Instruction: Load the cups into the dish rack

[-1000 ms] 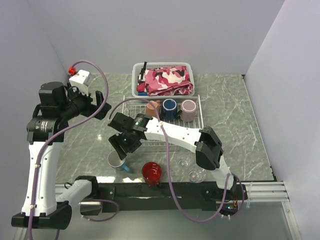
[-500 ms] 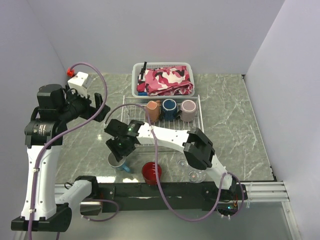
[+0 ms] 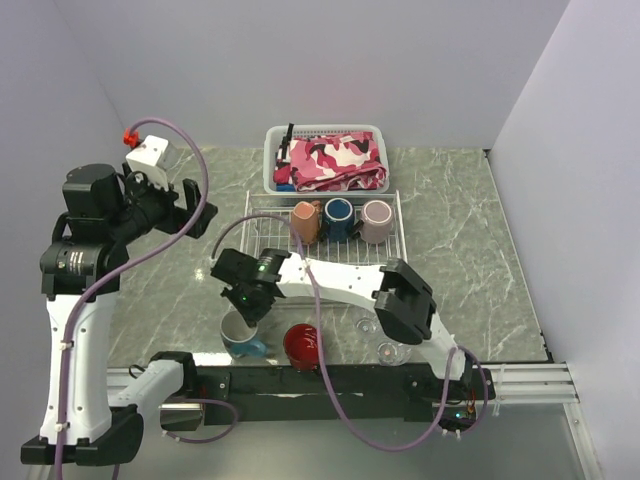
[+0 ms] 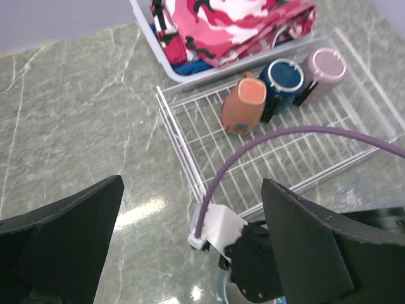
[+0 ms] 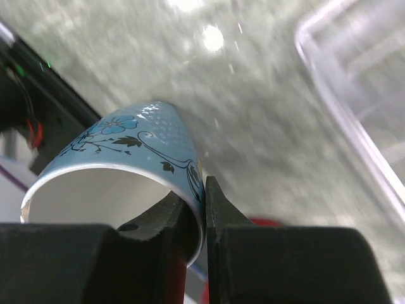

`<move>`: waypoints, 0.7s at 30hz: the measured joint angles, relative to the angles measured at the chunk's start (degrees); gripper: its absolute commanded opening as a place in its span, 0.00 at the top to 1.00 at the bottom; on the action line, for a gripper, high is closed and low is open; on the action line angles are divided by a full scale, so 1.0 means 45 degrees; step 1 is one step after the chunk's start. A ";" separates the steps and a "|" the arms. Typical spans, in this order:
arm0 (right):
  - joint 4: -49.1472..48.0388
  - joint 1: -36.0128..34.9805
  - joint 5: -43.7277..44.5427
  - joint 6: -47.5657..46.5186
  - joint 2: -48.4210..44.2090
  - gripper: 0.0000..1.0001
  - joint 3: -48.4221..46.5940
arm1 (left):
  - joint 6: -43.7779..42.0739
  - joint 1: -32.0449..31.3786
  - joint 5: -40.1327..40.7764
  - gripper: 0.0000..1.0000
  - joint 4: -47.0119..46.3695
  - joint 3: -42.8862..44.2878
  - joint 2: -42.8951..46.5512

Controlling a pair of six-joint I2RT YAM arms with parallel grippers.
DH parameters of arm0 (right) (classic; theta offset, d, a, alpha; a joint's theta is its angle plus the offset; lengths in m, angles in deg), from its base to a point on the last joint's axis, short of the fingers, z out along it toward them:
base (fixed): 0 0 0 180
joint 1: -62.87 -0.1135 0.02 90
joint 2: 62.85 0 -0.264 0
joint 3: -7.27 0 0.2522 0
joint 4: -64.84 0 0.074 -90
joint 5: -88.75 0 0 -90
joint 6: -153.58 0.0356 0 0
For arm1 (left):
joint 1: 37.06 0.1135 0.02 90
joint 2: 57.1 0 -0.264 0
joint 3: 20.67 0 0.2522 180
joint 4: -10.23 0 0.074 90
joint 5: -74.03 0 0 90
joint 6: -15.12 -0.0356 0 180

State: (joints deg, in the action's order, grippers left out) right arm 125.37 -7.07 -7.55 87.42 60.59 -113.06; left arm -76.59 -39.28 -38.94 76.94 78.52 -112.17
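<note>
My right gripper (image 3: 250, 308) (image 5: 201, 190) is shut on the rim of the teal flower-patterned mug (image 3: 240, 336) (image 5: 126, 149), with one finger inside and one outside. This is near the table's front edge. The glossy red mug (image 3: 303, 345) lies just right of it. Two clear glasses (image 3: 367, 323) (image 3: 392, 351) stand further right. The white wire dish rack (image 3: 330, 264) (image 4: 190, 145) holds the terracotta mug (image 3: 305, 222) (image 4: 243, 107), navy mug (image 3: 339, 216) (image 4: 285, 79) and mauve mug (image 3: 377, 220) (image 4: 323, 69) along its far side. My left gripper (image 3: 195, 210) (image 4: 190, 237) hangs open and empty, high over the table left of the rack.
A white slotted basket (image 3: 272, 160) (image 4: 152, 38) with pink camouflage cloth stands behind the rack. My right arm reaches across the rack's near side, trailing a purple cable (image 4: 304, 133). Walls close in the table at the back and on both sides.
My right gripper has closed on the teal mug's rim, and the mug has shifted slightly toward the front edge. The left arm has moved only slightly, still open.
</note>
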 measured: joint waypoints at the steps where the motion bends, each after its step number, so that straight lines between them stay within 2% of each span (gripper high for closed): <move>1: 0.0214 -0.0005 0.0044 -0.0029 -0.0199 1.00 0.0121 | 0.0126 0.0000 0.0015 0.04 -0.0039 0.0151 -0.0053; 6: 0.1666 0.0015 0.0301 -0.0432 -0.1705 1.00 -0.0087 | 0.0894 0.0029 0.0024 0.03 -0.0481 0.1321 -0.0364; 10: 0.2778 0.0340 -0.0068 -0.0622 -0.3235 1.00 -0.1603 | 0.1418 0.0175 -0.0102 0.04 -0.0617 0.2725 -0.0801; 12: 0.2895 0.1039 -0.0918 -0.0510 -0.4303 1.00 -0.2341 | 0.1739 0.0228 -0.0364 0.04 -0.0627 0.3570 -0.1122; 14: 0.2623 0.2239 -0.1987 -0.0170 -0.5532 1.00 -0.2351 | 0.1991 0.0238 -0.0665 0.04 -0.0699 0.4065 -0.1336; 16: 0.1865 0.4090 -0.3220 0.0379 -0.7164 1.00 -0.1579 | 0.2293 0.0238 -0.1146 0.04 -0.0889 0.4153 -0.1443; 19: -0.0287 0.7310 -0.4979 0.1734 -0.9607 1.00 0.0986 | 0.2735 0.0238 -0.2118 0.03 -0.1209 0.4153 -0.1739; 21: -0.1506 0.8752 -0.5926 0.2647 -1.0554 1.00 0.2404 | 0.3055 0.0238 -0.2841 0.04 -0.1661 0.4133 -0.2064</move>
State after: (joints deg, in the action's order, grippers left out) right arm 118.59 32.32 -34.22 99.33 13.09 -102.24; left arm -62.85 -38.21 -51.72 69.46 97.12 -121.46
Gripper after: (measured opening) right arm 0.173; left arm 0.967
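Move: The right hand is already shut on the rim of the blue cup, whose middle is about 3 cm back and 2 cm left of that hand; the dish rack's middle is some 20 cm ahead and 15 cm to its right, 4 cm lower. The red cup stands about 10 cm right and 5 cm back, and the orange cup in the rack some 25 cm ahead and 11 cm right. From the left hand, the blue cup is roughly 14 cm back, 8 cm right and 33 cm below. Keeping its pinch on the blue cup's rim, the right hand lifts almost straight up at first, then swings right and forward while still climbing, about 32 cm up and 20 cm right in all, its fingers turning some 50 degrees from pointing down to pointing left, until the cup is high over the near part of the dish rack. The open left hand rises about 11 cm and then edges a little to its right, rolling some 15 degrees. ##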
